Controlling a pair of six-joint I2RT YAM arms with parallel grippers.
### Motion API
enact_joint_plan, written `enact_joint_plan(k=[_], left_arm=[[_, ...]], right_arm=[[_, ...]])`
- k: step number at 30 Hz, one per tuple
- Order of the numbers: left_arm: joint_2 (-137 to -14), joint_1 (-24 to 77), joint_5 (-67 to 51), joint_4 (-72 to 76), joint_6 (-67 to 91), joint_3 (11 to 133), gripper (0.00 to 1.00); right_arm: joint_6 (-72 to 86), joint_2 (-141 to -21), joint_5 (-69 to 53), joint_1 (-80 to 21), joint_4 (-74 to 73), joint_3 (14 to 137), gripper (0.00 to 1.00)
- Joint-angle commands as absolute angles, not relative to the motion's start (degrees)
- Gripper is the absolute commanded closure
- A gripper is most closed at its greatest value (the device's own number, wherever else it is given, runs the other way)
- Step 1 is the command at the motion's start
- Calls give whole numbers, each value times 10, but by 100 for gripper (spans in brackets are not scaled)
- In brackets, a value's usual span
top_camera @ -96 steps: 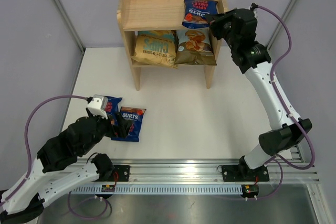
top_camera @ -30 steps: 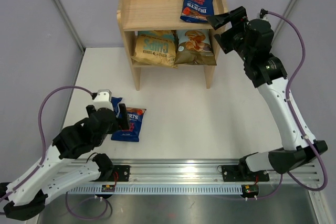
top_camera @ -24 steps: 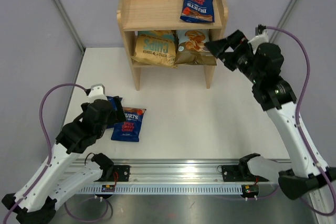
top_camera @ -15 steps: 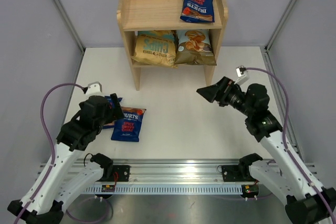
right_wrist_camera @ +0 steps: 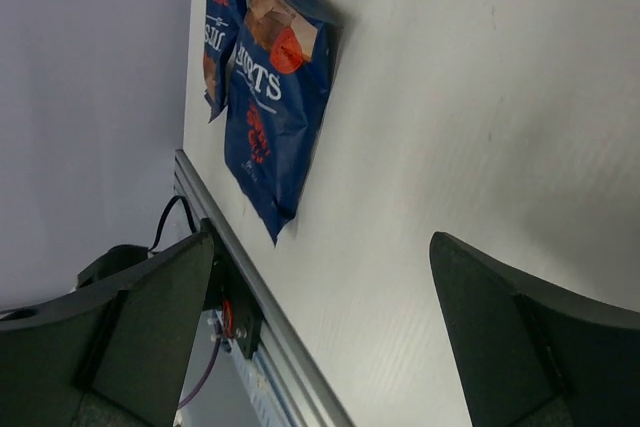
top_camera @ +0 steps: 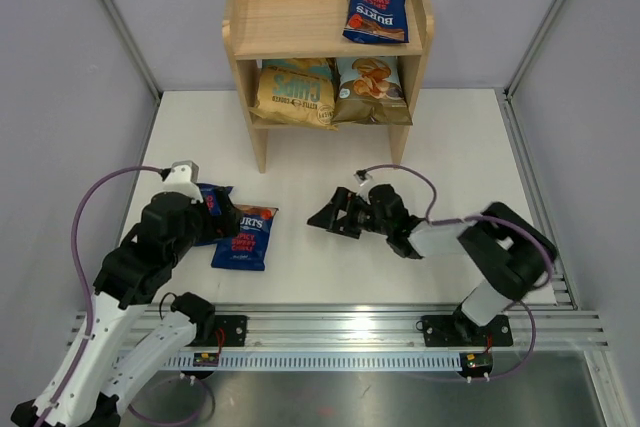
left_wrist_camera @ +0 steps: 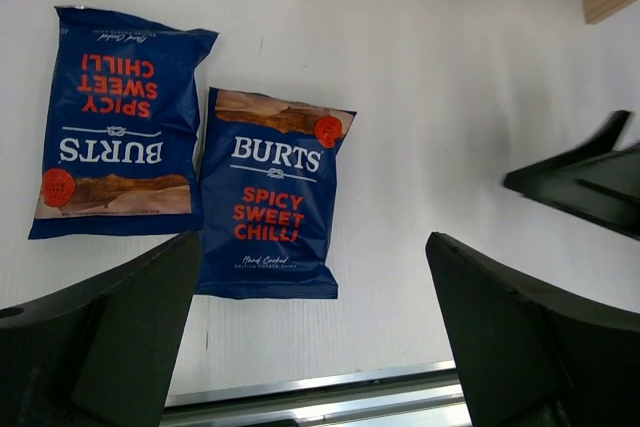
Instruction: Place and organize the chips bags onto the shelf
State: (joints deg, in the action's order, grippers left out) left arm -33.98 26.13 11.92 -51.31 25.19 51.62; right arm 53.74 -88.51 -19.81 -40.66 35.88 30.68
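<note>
The wooden shelf (top_camera: 246, 47) stands at the back. One dark-blue Burts bag (top_camera: 377, 10) lies on the right of its top tier. The tan-and-teal bag (top_camera: 295, 92) and the cassava bag (top_camera: 372, 89) stand on the lower tier. Two more Burts bags lie flat side by side on the table at the left (top_camera: 243, 237) (top_camera: 208, 197). Both show in the left wrist view (left_wrist_camera: 270, 192) (left_wrist_camera: 115, 122) and the right wrist view (right_wrist_camera: 275, 107) (right_wrist_camera: 220, 17). My left gripper (top_camera: 225, 219) (left_wrist_camera: 312, 247) hangs open and empty above them. My right gripper (top_camera: 322, 217) (right_wrist_camera: 320, 242) is open and empty, low over the table, pointing left at the bags.
The left half of the shelf's top tier (top_camera: 290, 17) holds no bag. A metal rail (top_camera: 330, 325) runs along the table's near edge. Grey walls enclose the left and right sides. The right gripper's fingers (left_wrist_camera: 590, 182) show in the left wrist view.
My right arm left the Burts bag on the top tier, swung down from the shelf and now lies low over the table facing the two bags. My left arm drew up a little.
</note>
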Motion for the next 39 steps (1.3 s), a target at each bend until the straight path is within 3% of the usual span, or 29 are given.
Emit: enact_joint_plan(k=[1,5,13,17,25,31,32,39], left_arm=[[-317,259,99,-474,236,512,1],[-292,259,77,-448,235,492,1],[-279,260,40,-436,228,485,1],[-276,261,35,-435,227,484,1],[-267,263,29,-432,225,482,1],[-265,262,26,-431,224,481,1],[-262,262,26,-431,223,481,1],[-252,264,5,-424,225,479,1]], right_arm=[[562,-1003,-163,-451,546,364,4],[556,-1140,-146,-487,588,444,6],[548,-1243,-120,-497,513,546,9],[555,-1305,-143,-501,498,604,17],[562,-1347,-155,-514,531,630,61],[541,-1304,-149,-514,597,590,89],[534,-1285,-146,-515,606,572,99],[495,-1126,-103,-514,620,448,100]])
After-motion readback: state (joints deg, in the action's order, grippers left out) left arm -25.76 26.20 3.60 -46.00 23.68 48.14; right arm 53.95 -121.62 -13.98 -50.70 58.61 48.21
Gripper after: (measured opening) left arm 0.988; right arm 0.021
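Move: The nearer blue chips bag lies flat some 22 cm left of the right hand, about 1 cm back and 7 cm below. The other blue bag is about 8 cm farther left of it and 5 cm farther out; the shelf's left front leg meets the table some 15 cm ahead of the hand and 18 cm left. From the left hand, the nearer bag lies about 4 cm ahead, in line sideways, roughly 19 cm below. Right hand sweeps about 15 cm left, sinking, pinches the bag's far-right corner, then drags it right and back. ##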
